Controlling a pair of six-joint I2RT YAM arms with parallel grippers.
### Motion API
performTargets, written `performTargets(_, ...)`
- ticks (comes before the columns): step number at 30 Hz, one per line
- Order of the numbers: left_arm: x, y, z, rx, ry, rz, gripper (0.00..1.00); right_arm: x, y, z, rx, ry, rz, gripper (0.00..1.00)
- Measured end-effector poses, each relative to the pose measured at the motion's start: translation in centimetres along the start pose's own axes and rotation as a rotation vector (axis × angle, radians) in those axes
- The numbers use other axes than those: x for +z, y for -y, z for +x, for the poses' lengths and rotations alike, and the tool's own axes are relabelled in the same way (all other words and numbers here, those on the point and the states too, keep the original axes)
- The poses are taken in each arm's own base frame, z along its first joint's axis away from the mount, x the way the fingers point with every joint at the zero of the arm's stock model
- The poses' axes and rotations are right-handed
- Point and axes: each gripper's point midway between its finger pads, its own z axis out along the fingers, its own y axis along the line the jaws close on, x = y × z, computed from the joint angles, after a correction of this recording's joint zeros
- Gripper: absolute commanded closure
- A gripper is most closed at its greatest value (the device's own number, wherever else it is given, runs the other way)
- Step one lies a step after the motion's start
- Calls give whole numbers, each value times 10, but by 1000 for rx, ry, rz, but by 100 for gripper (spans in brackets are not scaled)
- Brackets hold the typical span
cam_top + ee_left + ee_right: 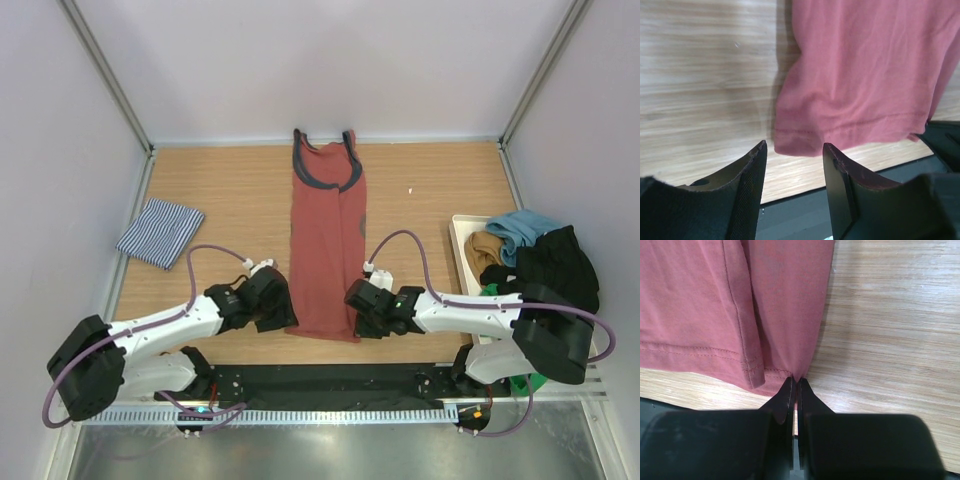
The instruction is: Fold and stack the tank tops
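Observation:
The rust-red tank top lies lengthwise down the middle of the table, folded into a narrow strip, its dark-trimmed neck at the far end. My right gripper is shut on the hem's near right corner, pinching the cloth. At the hem's near left corner my left gripper stands open, the cloth just beyond its fingertips and not between them. The navy-and-white striped tank top rests folded at the table's left side. In the top view both grippers flank the red hem.
A white tray at the right edge holds a heap of other clothes: blue, brown, black and green. White walls with metal posts enclose the wooden table. A black strip runs along the near edge by the arm bases.

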Motion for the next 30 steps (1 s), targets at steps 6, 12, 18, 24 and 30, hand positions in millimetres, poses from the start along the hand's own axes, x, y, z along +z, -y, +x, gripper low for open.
performTargets(6, 6, 2, 10, 1, -26, -10, 67, 0, 0, 0, -1, 2, 0, 99)
performTargets(12, 15, 0, 17, -18, -39, -15, 100, -2, 4, 0, 0, 8, -1, 99)
performTargets(18, 10, 7, 34, -2, -45, 21, 100, -8, 16, 5, -4, 5, 16, 99)
performTargets(24, 0, 8, 49, -13, -45, 46, 100, -16, 26, 9, -12, -3, 31, 99)
performTargets(30, -3, -1, 55, -49, -41, 45, 99, -21, 29, 11, -14, -6, 31, 99)
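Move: The red tank top's near-left hem corner sits almost between the left hand's open fingers, roughly 1 cm back, 1 cm right and 2 cm below; the striped top lies about 28 cm left and 19 cm farther out from that hand. The right hand already holds the other hem corner, with the left corner some 14 cm to its left and 1 cm ahead, and the table's front edge about 5 cm behind, straight back. The left fingers pinch the red top's near-left corner: the hand sinks about 2 cm, shuts on the cloth, then drags the corner back some 4 cm towards the table's front edge. The right hand keeps its pinch on the other corner, first holding still, then drawing it about 3 cm right and a little back, widening the gap between the hands. ##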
